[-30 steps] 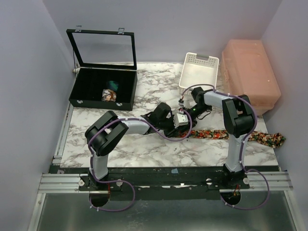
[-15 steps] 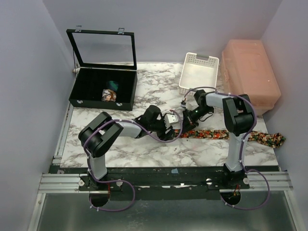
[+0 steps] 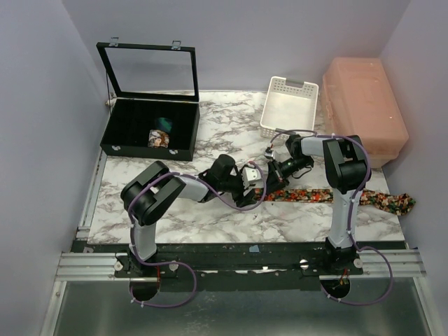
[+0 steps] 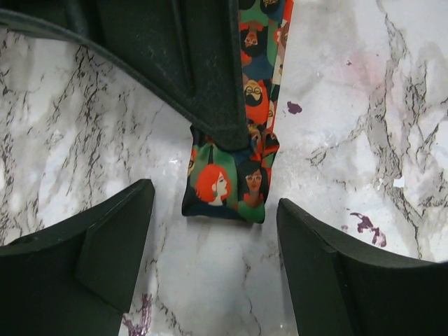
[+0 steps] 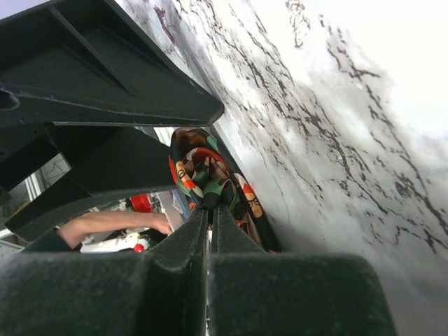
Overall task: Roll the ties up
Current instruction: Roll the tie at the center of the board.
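A dark tie [image 3: 329,197] with red, orange and green printed faces lies flat along the table's right half. Its left end is folded into a short start of a roll [image 4: 227,187]. My right gripper [image 5: 210,208] is shut on that folded end [image 5: 199,168], its fingers [image 4: 203,77] reaching in from above. My left gripper [image 4: 215,234] is open just short of the fold, one finger [image 4: 98,259] on each side and touching nothing. In the top view both grippers, left [image 3: 256,183] and right [image 3: 271,175], meet at the tie's left end. A rolled printed tie [image 3: 159,138] and a teal one [image 3: 165,123] sit in the black case.
The open black case [image 3: 147,150] with its glass lid up stands at the back left. A white slotted basket [image 3: 292,85] and a pink lidded box [image 3: 364,115] stand at the back right. The tie's far end [image 3: 399,203] reaches the right wall.
My left gripper let go of the tie's end, opened and drew back slightly to the left. My right gripper came in and shut on the folded end.
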{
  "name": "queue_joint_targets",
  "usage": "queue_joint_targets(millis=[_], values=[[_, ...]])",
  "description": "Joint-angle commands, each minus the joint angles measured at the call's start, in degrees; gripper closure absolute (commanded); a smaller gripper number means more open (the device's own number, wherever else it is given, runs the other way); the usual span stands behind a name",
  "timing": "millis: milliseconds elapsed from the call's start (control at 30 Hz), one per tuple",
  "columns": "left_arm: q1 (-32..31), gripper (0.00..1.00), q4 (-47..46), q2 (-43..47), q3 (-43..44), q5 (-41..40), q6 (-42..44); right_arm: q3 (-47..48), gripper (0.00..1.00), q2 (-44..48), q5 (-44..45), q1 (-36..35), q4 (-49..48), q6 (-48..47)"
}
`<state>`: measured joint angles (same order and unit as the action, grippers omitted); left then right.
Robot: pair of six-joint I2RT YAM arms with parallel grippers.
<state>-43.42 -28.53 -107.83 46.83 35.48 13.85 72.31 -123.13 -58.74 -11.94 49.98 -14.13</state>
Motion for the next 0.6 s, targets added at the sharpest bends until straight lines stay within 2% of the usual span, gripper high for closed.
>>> queue_joint_targets(millis=[0,133,267,567], values=[[-1.81,0.27,-1.75,-2.44,0.84,1.66,-0.41,-0.79,0.99,-2.17,3.66,-0.43,-4.59,-3.88],[-3.69,0.27,-1.74,-4.25,3.29,-1.87,-2.67,-0.84,0.99,-2.12,1.75,-0.45,-4.64,-3.23],[-4.39,0.31,0.45,-5.92,4.88,-5.69,-2.14,-0.44,0.99,-1.55,0.43,-0.38,-3.73,-3.3],[-4.13,0.64,9.52,-4.46,3.41,-8.94,2.31,0.5,0.99,0.9,-0.42,-0.2,0.5,-3.93]])
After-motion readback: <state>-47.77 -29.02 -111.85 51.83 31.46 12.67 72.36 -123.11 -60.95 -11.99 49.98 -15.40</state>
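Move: The left hand's open fingers face the rolled end of the tie, about 3 cm to their right, level fore and aft and about 1 cm lower. The tie's unrolled strip runs on to the right, its middle some 26 cm right of this hand; the white basket sits roughly 30 cm ahead and 11 cm right. For the right hand, the roll is at its shut fingertips, about 1 cm left and 1 cm below. The left fingers close around the tie's rolled end, bringing a pad against each side of it: staying low and nearly level, the left hand first slides about 3 cm to the right to put the roll between its open fingers, then stops and narrows them to a bit over half their starting gap. The right hand stays almost in place, its shut fingertips still on the roll. ##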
